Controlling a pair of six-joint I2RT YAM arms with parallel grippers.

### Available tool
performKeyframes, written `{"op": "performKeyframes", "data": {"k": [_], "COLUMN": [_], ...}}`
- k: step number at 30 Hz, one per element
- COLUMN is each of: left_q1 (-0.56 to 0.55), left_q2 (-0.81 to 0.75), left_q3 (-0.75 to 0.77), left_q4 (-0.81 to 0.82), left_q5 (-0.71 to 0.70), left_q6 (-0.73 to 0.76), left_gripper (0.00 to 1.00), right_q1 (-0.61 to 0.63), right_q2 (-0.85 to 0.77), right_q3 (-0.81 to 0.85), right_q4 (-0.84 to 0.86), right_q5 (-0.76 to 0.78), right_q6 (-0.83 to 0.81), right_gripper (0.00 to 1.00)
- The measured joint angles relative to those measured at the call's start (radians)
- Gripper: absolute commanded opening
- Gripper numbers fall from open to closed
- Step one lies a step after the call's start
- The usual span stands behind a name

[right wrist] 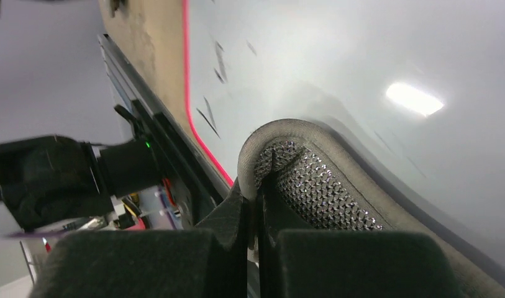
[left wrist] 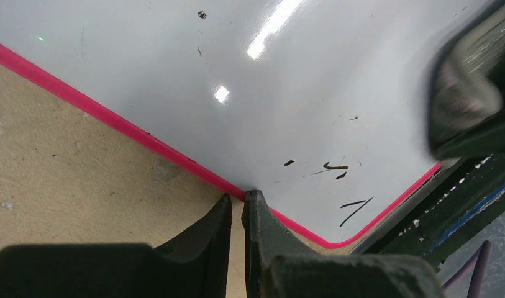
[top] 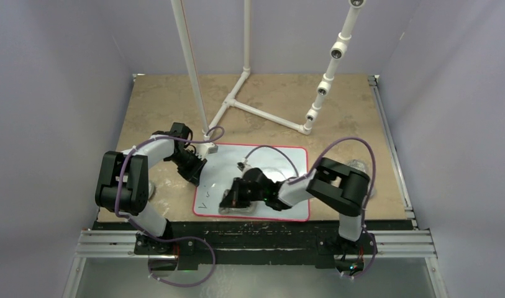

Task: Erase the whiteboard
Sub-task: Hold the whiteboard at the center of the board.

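The whiteboard (top: 281, 167), glossy white with a red border, lies flat on the tan table; it also fills the left wrist view (left wrist: 175, 68) and the right wrist view (right wrist: 386, 56). A few black strokes (left wrist: 355, 210) remain near its front left corner (right wrist: 207, 117). My left gripper (left wrist: 237, 200) is shut, one tip resting on the board's left red edge, the other over the table. My right gripper (right wrist: 257, 186) is shut on the folded rim of a grey meshed pad (right wrist: 318, 183), which lies against the board's front left part (top: 237, 202). That pad and gripper show blurred in the left wrist view (left wrist: 467, 93).
A white pipe frame (top: 262, 112) and a slanted white pole (top: 191, 62) stand at the back of the table. A black metal rail (top: 256, 233) runs along the front edge just past the board. Grey walls enclose both sides.
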Motion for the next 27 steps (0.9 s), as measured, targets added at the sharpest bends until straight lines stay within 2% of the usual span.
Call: {"op": "performKeyframes", "data": {"k": [4, 6, 8, 10, 12, 16, 19, 22, 27], "left_q1": [-0.002, -0.003, -0.004, -0.005, -0.005, -0.006, -0.006, -0.006, -0.006], "left_q2": [-0.001, -0.001, -0.002, -0.003, -0.005, -0.012, -0.018, -0.019, -0.019], "left_q3": [0.000, 0.000, 0.000, 0.000, 0.000, 0.000, -0.003, -0.004, -0.005], "left_q4": [0.000, 0.000, 0.000, 0.000, 0.000, -0.001, 0.001, 0.002, 0.003], "left_q5": [0.000, 0.000, -0.002, -0.003, -0.004, -0.005, -0.006, -0.006, -0.006], "left_q6": [0.006, 0.006, 0.006, 0.008, 0.011, 0.015, 0.018, 0.018, 0.018], "left_gripper": [0.00, 0.00, 0.00, 0.00, 0.00, 0.00, 0.00, 0.00, 0.00], "right_q1": [0.010, 0.012, 0.011, 0.006, -0.025, -0.164, -0.204, -0.173, -0.028], "right_q2": [0.163, 0.214, 0.219, 0.191, 0.114, -0.055, -0.073, 0.007, 0.228], "right_q3": [0.287, 0.377, 0.390, 0.336, 0.207, -0.086, -0.143, -0.049, 0.347], "right_q4": [-0.093, -0.134, -0.152, -0.139, -0.095, 0.008, 0.068, 0.080, -0.027], "right_q5": [-0.029, -0.037, -0.035, -0.020, -0.011, -0.011, -0.016, -0.016, 0.003], "right_q6": [-0.029, -0.040, -0.040, -0.033, -0.012, 0.046, 0.067, 0.062, -0.016], "right_gripper": [0.00, 0.00, 0.00, 0.00, 0.00, 0.00, 0.00, 0.00, 0.00]}}
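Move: From the right hand, which already holds the eraser down on the board, the leftover ink marks lie about 7 cm left and 1 cm ahead, roughly 1 cm below. The left gripper's fingertips on the board's left edge are some 11 cm left and 8 cm ahead, the board's near left corner 11 cm left and 4 cm back. From the left hand, the marks are around 4 cm right and 6 cm back, 1 cm lower. Still rubbing the eraser over the whiteboard, the right hand sweeps left towards the ink marks by about 8 cm, drifting forward, then strokes some 14 cm back to the right and returns as far left, ending nearly 6 cm farther out, close beside the left gripper. The right fingers keep their pinch as the wrist swings clockwise and back; the left hand stays on the board's left edge. ##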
